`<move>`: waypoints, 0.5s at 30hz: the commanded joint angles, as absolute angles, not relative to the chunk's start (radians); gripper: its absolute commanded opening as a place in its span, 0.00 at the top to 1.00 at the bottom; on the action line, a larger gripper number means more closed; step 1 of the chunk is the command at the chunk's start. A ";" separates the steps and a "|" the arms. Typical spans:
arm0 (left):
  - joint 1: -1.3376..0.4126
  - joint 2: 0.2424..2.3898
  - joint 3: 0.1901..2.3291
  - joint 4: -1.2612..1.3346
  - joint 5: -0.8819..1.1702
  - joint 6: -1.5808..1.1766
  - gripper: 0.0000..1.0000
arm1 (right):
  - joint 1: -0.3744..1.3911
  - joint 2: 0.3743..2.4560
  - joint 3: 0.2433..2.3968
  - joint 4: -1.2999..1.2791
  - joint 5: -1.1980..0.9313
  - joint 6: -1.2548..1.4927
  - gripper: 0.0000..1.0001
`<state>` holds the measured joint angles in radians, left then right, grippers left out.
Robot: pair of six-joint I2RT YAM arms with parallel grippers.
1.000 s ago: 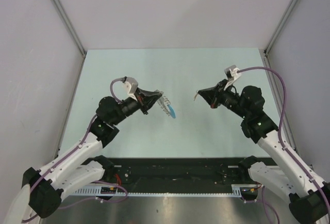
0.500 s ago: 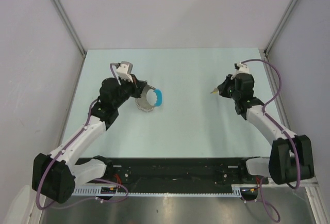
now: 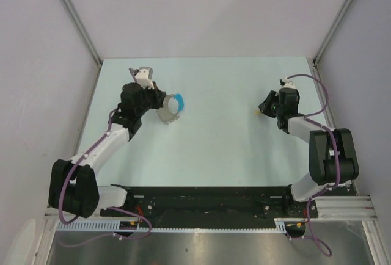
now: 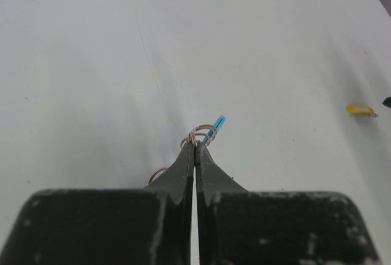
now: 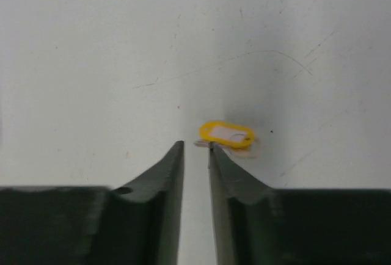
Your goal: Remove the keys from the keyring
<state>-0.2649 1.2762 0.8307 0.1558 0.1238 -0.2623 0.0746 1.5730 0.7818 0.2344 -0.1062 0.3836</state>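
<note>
My left gripper is shut on the keyring, a thin silvery loop pinched at the fingertips. The keys hang from it as a grey bunch, with the blue piece sticking out to the right; the blue piece also shows past the tips in the left wrist view. My right gripper is slightly open, low over the table at the right. A yellow key tag is just being let go above the table at its right fingertip; a thin metal bit on the tag touches that tip.
The yellow tag also shows far right in the left wrist view and by the right gripper in the top view. Grey walls stand at the table's back and sides. The arms' black base rail runs along the near edge.
The left arm swung back and left, carrying the ring and keys. The right arm moved right and down to the table; the yellow tag still at its tips is just being let go.
</note>
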 commanded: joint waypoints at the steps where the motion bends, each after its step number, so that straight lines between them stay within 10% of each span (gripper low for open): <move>1: -0.258 1.264 0.812 0.224 0.086 -0.307 0.99 | 0.080 1.539 0.827 0.278 -0.138 0.376 0.57; 5: -0.265 1.243 0.729 0.198 0.051 -0.389 1.00 | 0.138 1.419 0.850 0.154 -0.103 0.313 0.30; 6: -0.271 1.239 0.710 0.201 0.042 -0.403 1.00 | 0.146 1.354 0.853 0.126 -0.116 0.299 0.01; 15: -0.275 1.241 0.667 0.141 0.002 -0.436 1.00 | 0.184 1.052 0.854 -0.192 -0.083 0.410 0.00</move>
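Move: The yellow-tagged key that the right fingers are just letting go lies close below their tips, about 4 cm down, barely 1 cm ahead and in line sideways; the table around it is bare. The left hand still grips the keyring, whose blue tag hangs roughly 2 cm ahead of that hand, 6 cm to its right and 8 cm below. From the left hand the key lies some 40 cm to the right, 4 cm farther out and 16 cm below. The right fingers, already parting, open all the way to leave the yellow-tagged key on the table, and the hand lifts clear of it, about 14 cm up with some 5 cm back towards the base and a little to the left, the fingertips tilting up about 15 degrees. The left hand keeps its pinch on the keyring and eases down and back by about 1.5 cm each, rolling slightly with its left side dipping. ##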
